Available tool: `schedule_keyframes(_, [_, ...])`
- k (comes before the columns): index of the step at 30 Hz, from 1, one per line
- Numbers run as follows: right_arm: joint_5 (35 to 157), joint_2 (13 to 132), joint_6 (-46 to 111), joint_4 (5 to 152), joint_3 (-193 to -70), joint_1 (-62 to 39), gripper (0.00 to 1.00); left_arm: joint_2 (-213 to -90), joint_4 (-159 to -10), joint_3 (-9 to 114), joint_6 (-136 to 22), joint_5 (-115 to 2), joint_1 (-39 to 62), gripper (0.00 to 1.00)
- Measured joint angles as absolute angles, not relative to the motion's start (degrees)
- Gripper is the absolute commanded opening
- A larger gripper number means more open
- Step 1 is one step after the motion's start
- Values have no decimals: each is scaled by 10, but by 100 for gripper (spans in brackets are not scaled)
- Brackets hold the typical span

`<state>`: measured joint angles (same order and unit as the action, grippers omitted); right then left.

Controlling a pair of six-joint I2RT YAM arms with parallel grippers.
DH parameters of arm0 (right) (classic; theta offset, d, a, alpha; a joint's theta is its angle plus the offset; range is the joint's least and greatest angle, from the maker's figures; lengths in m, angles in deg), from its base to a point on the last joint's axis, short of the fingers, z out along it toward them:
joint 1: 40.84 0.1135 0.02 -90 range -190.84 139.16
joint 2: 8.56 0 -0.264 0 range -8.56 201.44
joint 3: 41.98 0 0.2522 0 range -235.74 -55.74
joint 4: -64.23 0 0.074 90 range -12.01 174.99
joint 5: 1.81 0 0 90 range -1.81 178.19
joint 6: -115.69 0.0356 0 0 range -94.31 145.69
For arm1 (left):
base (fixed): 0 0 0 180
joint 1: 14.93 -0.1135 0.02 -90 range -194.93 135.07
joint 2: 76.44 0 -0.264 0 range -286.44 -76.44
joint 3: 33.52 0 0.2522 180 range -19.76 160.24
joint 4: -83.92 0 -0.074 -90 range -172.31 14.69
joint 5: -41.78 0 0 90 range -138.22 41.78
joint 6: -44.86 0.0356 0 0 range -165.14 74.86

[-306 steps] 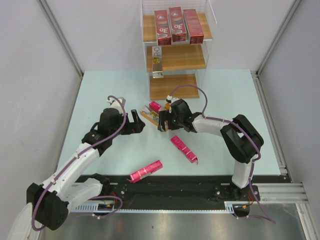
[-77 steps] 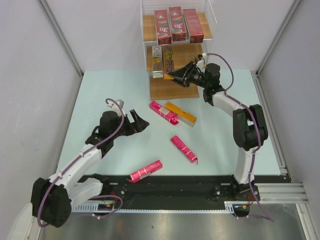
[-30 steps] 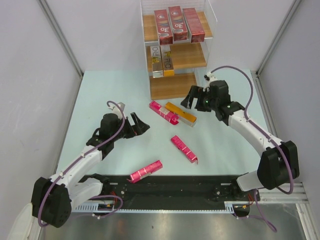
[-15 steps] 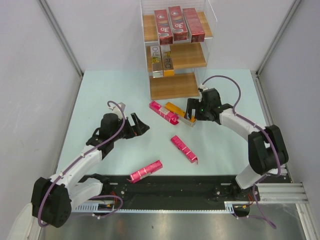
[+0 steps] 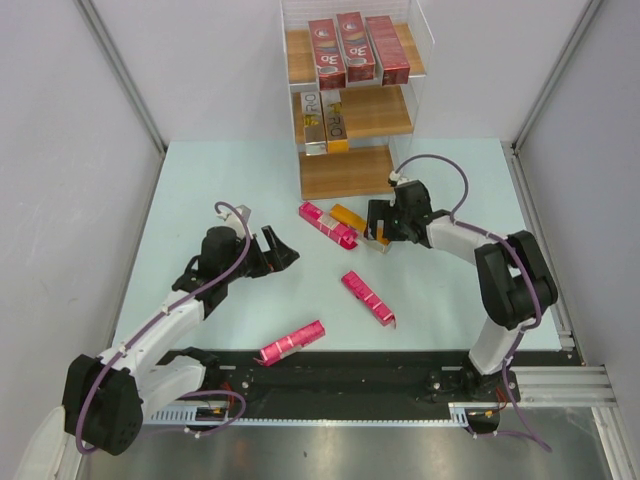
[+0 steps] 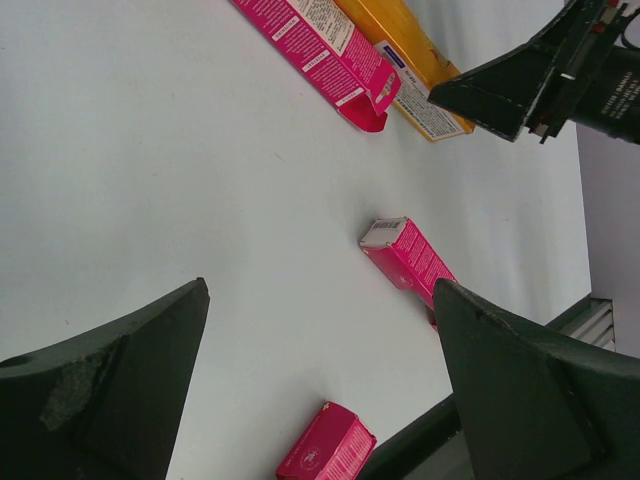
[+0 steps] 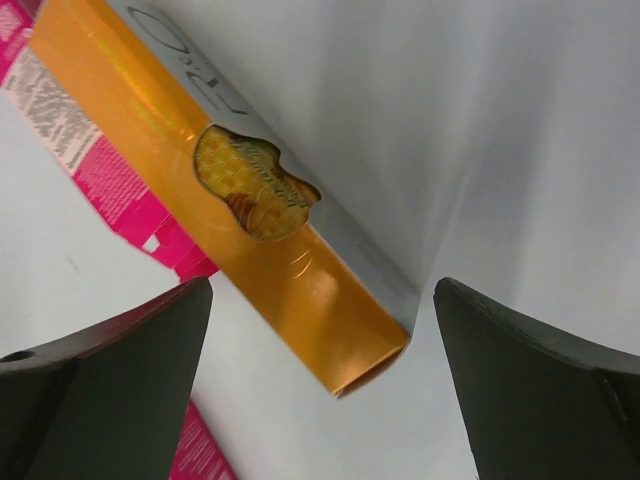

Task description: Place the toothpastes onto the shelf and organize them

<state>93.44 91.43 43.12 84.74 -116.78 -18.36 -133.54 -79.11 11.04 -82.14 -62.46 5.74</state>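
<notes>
The shelf [image 5: 346, 175] stands at the back, with three dark red toothpastes [image 5: 345, 48] on its top tier and two orange-and-silver ones [image 5: 325, 122] on the middle tier. On the table lie an orange carton [image 5: 352, 220] [image 7: 250, 240] and three pink cartons [image 5: 326, 224] [image 5: 367, 297] [image 5: 292, 342]. My right gripper [image 5: 378, 226] [image 7: 320, 285] hangs open just above the orange carton's right end, a finger on each side, not touching it. My left gripper [image 5: 280, 250] [image 6: 320, 288] is open over bare table, left of the cartons, holding nothing.
The shelf's clear acrylic walls [image 5: 420, 40] rise around the tiers. Grey side walls close the table left and right. A black rail [image 5: 350, 365] runs along the near edge by the arm bases. The left wrist view shows the right gripper's fingers [image 6: 530, 80] beside the orange carton [image 6: 400, 60].
My right arm has come down from near the shelf's lower tier to over the orange carton's end. The left arm has stayed put; one orange carton has moved from the table to the shelf's middle tier.
</notes>
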Motion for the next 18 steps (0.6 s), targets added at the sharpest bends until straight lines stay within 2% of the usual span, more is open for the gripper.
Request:
schedule_keyframes(4, [940,946,426,828,-1168,-183,95,-1335,-791,110,-821,-625,57,100])
schedule_keyframes(6, [950,956,423,823,-1168,-182,89,-1335,-791,110,-821,-625,57,100])
schedule_keyframes(11, [961,960,409,812,-1168,-160,63,-1334,-791,109,-822,-624,57,100])
schedule_keyframes(14, [954,960,397,812,-1168,-128,52,-1333,-792,107,-822,-625,57,100])
schedule_keyframes(16, [944,961,391,813,-1168,-109,50,-1333,-792,106,-822,-625,57,100])
schedule_keyframes(18, [926,961,389,815,-1168,-90,43,-1333,-792,106,-822,-625,57,100])
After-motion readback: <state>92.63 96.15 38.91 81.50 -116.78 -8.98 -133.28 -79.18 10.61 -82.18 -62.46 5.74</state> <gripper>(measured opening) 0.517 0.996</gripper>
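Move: Just left of and below the open right hand lies the yellow box: its middle is about 4 cm left, 2 cm ahead and 4 cm down, its near end between the fingers. A pink box lies alongside, some 12 cm left and 2 cm ahead, and the lower pink box some 15 cm back and 3 cm left. From the idle left hand, the yellow box is about 18 cm right, 5 cm ahead and 11 cm down. Sinking some 3 cm around the near end of the yellow box, the right hand then sweeps about 6 cm left and 3 cm back towards its base, turning roughly 10 degrees counter-clockwise. Its fingers close to about half on the way, pushing the near end left towards the pink box and coming to bracket the yellow box by its sides. ##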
